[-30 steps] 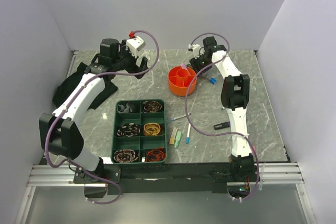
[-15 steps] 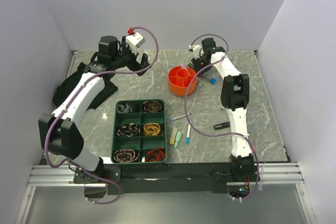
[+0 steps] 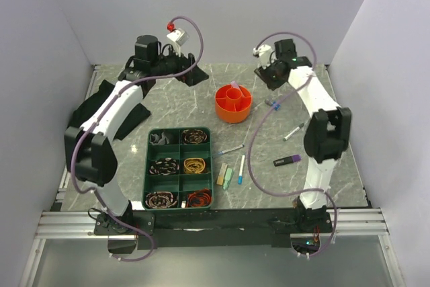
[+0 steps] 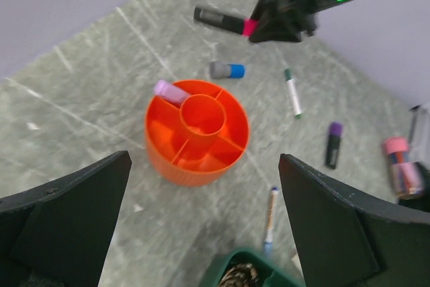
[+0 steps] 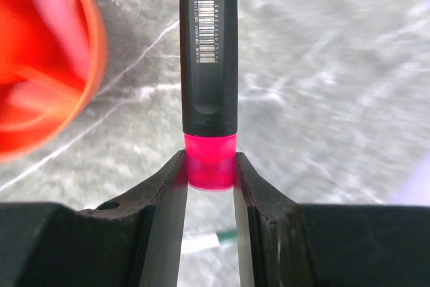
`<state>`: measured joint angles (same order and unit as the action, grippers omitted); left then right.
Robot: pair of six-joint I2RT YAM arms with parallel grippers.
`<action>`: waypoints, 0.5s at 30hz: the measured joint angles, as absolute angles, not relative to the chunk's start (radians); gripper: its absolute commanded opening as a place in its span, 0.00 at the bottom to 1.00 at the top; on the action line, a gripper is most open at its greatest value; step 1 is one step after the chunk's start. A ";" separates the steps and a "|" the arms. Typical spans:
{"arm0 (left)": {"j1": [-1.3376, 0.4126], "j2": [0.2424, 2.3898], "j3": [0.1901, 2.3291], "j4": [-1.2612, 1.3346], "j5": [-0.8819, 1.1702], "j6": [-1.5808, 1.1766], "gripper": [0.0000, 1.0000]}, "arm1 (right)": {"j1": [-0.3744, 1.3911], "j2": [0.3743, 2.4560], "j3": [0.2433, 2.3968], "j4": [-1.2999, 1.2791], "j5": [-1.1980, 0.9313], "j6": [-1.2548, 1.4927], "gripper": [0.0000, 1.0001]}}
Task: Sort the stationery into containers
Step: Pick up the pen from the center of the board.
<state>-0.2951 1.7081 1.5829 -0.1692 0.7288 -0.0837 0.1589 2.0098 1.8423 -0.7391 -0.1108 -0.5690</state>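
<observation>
The orange pot (image 3: 233, 103) stands mid-table, a pale purple item (image 4: 171, 91) in one section. My right gripper (image 5: 209, 173) is shut on the pink end of a black marker (image 5: 209, 45) and holds it in the air just right of the pot (image 5: 40, 65); in the top view it (image 3: 266, 75) is behind and to the right of the pot. My left gripper (image 4: 205, 233) is wide open and empty, up behind and left of the pot (image 4: 197, 132). Loose on the table: a blue-capped piece (image 3: 272, 105), a white pen (image 3: 293, 131), a purple marker (image 3: 287, 160), two pens (image 3: 232, 149), a green block (image 3: 228, 178).
A green divided tray (image 3: 179, 166) with coiled bands in its sections sits at the front left of the pot. A black cloth (image 3: 107, 109) lies at the left edge. Grey walls close in the table on three sides.
My right arm has swung right and away from the pot with the marker, uncovering the white pen. My left gripper has moved right, closer to the pot.
</observation>
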 measured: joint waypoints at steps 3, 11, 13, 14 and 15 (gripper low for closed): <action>-0.295 1.769 1.595 -0.112 0.772 -0.191 0.99 | 0.158 1.874 1.784 -0.716 -0.131 -0.588 0.08; -0.294 1.922 1.619 0.185 0.973 -0.569 0.99 | 0.159 1.597 1.596 -0.738 -0.328 -0.657 0.08; -0.296 1.933 1.615 0.271 1.019 -0.661 0.98 | 0.160 1.562 1.575 -0.760 -0.397 -0.672 0.08; -0.298 1.935 1.611 0.303 1.037 -0.697 0.97 | 0.162 1.551 1.568 -0.769 -0.418 -0.676 0.08; -0.301 1.935 1.605 0.352 1.057 -0.741 0.92 | 0.169 1.539 1.562 -0.780 -0.437 -0.685 0.08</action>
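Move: The right hand already grips the marker by its pink cap; the open left gripper is roughly 27 cm to its left, 7 cm back and 15 cm higher. From the right hand the orange container lies about 15 cm left, 2 cm back and 10 cm below, the blue-capped marker nearly straight below, some 13 cm down and 2 cm back. From the left hand the held marker's middle is about 24 cm right, 11 cm ahead and 13 cm below. Up first, then mostly back and a little left, the right hand lifts the pink-capped marker away from the table, about 10 cm higher and 11 cm back, its fingers swinging some 20 degrees leftward and tipping up, grip kept. The left hand, still wide open and empty, edges about 5 cm right towards the marker, its wrist rolling and turning until its fingers point almost straight right. ##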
